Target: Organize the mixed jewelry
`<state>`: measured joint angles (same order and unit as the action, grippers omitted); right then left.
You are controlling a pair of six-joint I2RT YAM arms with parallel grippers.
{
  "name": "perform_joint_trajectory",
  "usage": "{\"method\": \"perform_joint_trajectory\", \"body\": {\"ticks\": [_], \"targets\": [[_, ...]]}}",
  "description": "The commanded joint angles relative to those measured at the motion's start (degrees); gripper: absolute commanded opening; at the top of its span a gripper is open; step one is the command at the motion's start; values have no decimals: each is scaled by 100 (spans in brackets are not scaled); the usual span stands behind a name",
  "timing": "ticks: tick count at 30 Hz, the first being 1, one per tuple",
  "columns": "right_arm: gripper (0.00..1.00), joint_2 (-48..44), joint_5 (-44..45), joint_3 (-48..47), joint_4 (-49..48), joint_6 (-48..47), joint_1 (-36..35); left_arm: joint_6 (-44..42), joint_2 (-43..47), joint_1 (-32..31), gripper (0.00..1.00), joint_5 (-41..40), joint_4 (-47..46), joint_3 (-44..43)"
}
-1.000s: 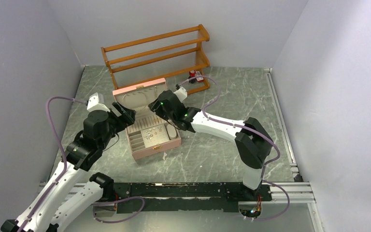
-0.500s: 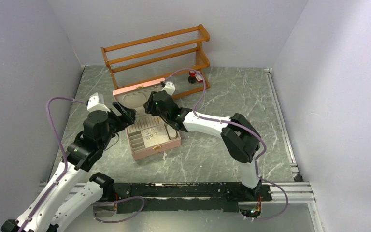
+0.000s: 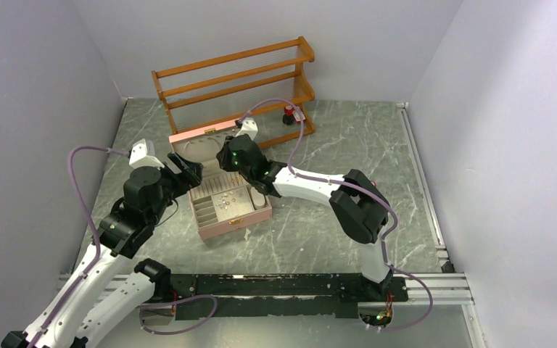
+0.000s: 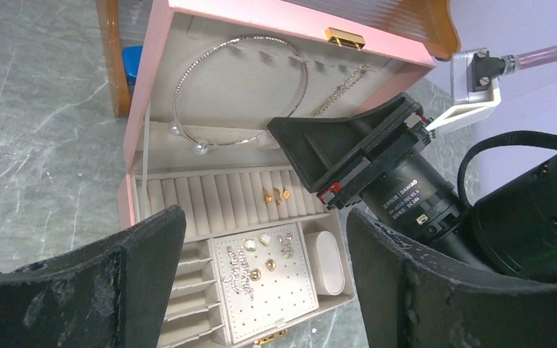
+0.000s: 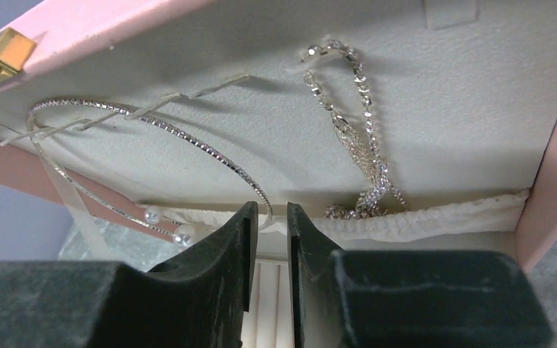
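The pink jewelry box stands open mid-table, its lid up. Of the mixed jewelry, several earrings lie on the perforated pad and small gold pieces sit in the ring rolls. A silver hoop necklace and a rhinestone chain hang inside the lid. My right gripper reaches into the lid, its jaws a narrow gap apart, with the hoop's lower bend at the tips. My left gripper hovers wide open just left of the box and holds nothing.
A wooden rack stands right behind the box, with a red-capped bottle at its right foot and a blue object under it. My right wrist hangs over the box's right half. An aluminium rail runs along the right side.
My right arm has swung left and forward into the lid, and its jaws have narrowed to a slit. The left arm and the box have stayed put.
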<state>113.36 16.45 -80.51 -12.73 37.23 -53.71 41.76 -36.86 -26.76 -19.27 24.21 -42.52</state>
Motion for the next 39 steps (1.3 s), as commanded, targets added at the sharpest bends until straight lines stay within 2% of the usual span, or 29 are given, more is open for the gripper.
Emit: {"method": "perform_joint_trajectory", "body": {"ticks": [1,4,9,12,39], "targets": [[25,179,82,-255,-111,-502,-16,-139,120,23,86,-57,-144,-82],[22,198,86,-272,-132,-671,-15,-147,150,23,86,-29,-85,-151],[8,160,132,-278,-175,-904,-16,-150,220,28,86,-65,-48,-224],[4,165,224,-410,6,-997,-15,-149,240,24,86,-93,-31,-268],[5,406,246,-1375,1048,-2401,-67,-104,258,25,87,-107,29,-239]]}}
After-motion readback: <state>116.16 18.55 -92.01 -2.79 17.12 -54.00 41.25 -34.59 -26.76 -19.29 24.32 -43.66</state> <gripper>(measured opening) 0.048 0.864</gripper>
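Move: The right side of the pearl choker hanging in the jewelry box's open lid runs about 1 cm ahead of my right fingertips, at their height. The choker's two pearls are some 8 cm left, 1 cm ahead and 2 cm lower; the chain necklace is about 5 cm right, 4 cm ahead and 2 cm higher; the lid's gold clasp is roughly 5 cm ahead, 4 cm left and 6 cm up. From my left hand that strand is about 12 cm ahead, 6 cm right and 8 cm below. With my right hand I ease in barely half a centimetre and shut my part-open fingers, pinching the choker's strand. Then I lift it up and forward, about 2 cm each way, towards the hooks under the lid's rim, rolling the wrist some 20 degrees left side down. My left hand, open and empty, rises about 2 cm. ##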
